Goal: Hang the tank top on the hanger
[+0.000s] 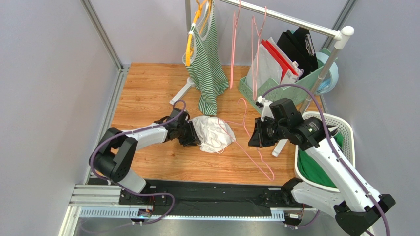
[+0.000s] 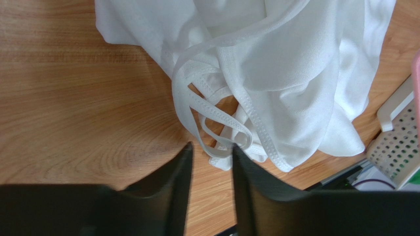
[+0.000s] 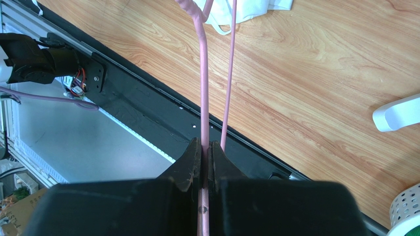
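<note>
The white tank top (image 1: 213,132) lies crumpled on the wooden table. In the left wrist view its fabric (image 2: 296,73) fills the top, and its narrow straps reach down to my fingertips. My left gripper (image 1: 191,135) is open at the top's left edge, with a strap loop lying between the tips (image 2: 212,148). My right gripper (image 1: 254,135) is shut on the pink wire hanger (image 1: 270,174), which slants over the table toward the top. In the right wrist view the wire (image 3: 202,73) runs up from my closed gripper (image 3: 205,147) to the top's edge (image 3: 236,10).
A clothes rail at the back holds a green-and-white striped tank top (image 1: 204,54) on a yellow hanger, and two pink hangers (image 1: 234,44). A green basket with folders (image 1: 286,73) stands back right. A white basket with green cloth (image 1: 340,142) stands right. The rack's white foot (image 1: 180,93) rests on the table.
</note>
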Robot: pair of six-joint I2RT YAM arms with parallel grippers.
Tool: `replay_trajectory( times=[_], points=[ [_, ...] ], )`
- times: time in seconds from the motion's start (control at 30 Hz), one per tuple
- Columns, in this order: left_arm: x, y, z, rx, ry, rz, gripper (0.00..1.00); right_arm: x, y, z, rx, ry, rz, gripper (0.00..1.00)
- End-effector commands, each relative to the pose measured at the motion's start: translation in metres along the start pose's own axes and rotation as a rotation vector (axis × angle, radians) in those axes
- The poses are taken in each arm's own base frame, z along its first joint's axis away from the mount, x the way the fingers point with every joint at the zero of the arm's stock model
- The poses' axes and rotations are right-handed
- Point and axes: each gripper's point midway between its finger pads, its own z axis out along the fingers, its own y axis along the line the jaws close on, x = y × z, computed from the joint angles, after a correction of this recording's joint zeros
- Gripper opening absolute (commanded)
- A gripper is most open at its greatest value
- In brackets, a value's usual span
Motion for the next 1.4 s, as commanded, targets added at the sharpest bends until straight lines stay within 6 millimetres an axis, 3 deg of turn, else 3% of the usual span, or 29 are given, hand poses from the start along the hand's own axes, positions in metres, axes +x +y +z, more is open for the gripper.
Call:
replay_trajectory(
  times=[0.0,0.37,0.5,0.53,0.7,0.9,1.2,1.37],
  points=[
    [-0.017,-0.02,0.0,0.05,-0.041,0.018,0.33,-0.016,0.011,-0.013,-0.035,-0.084,-0.02,0.0],
    [-0.019,-0.011,0.008,0.0,-0.031,0.04,0.28,-0.018,0.012,-0.015,-0.033,-0.088,-0.028,0.0],
    [-0.02,-0.005,0.01,-0.033,-0.03,0.038,0.1,-0.019,0.014,-0.016,-0.036,-0.089,-0.034,0.0],
    [-0.019,-0.004,0.01,-0.042,-0.029,0.04,0.0,-0.021,0.014,-0.017,-0.038,-0.095,-0.038,0.0],
    [-0.017,0.005,0.002,-0.081,-0.033,0.05,0.0,-0.022,0.019,-0.023,-0.054,-0.087,-0.051,0.0],
    [-0.017,0.022,-0.032,-0.178,-0.077,0.104,0.0,-0.012,0.036,-0.033,-0.104,-0.034,-0.131,0.0],
    [-0.029,0.047,-0.086,-0.35,-0.161,0.231,0.0,0.003,0.069,-0.016,-0.163,0.053,-0.227,0.0],
    [-0.043,0.033,-0.113,-0.331,-0.228,0.312,0.0,-0.007,0.082,-0.001,-0.196,0.031,-0.247,0.0]
  ],
)
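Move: Just about 1 cm ahead of the left fingertips and 1 cm below them lies the tank top's strap; its bunched body is some 4 cm ahead and 6 cm to the right. Above that body, roughly 7 cm right, 2 cm ahead and 10 cm higher than the left hand, floats the free end of the hanger. From the right hand, already holding the hanger, the strap is about 19 cm left, 8 cm ahead and 20 cm down. Easing about 1 cm forward and down, the half-open left fingers close fully on the strap, then draw it left some 8 cm and up about 6 cm, tilting to point more nearly straight down. Late on, the right hand, still gripping the hanger, lifts about 3 cm, then swings left and back some 5 cm, sinking slightly and turning about 15 degrees counter-clockwise, bringing the free end towards the strap. ##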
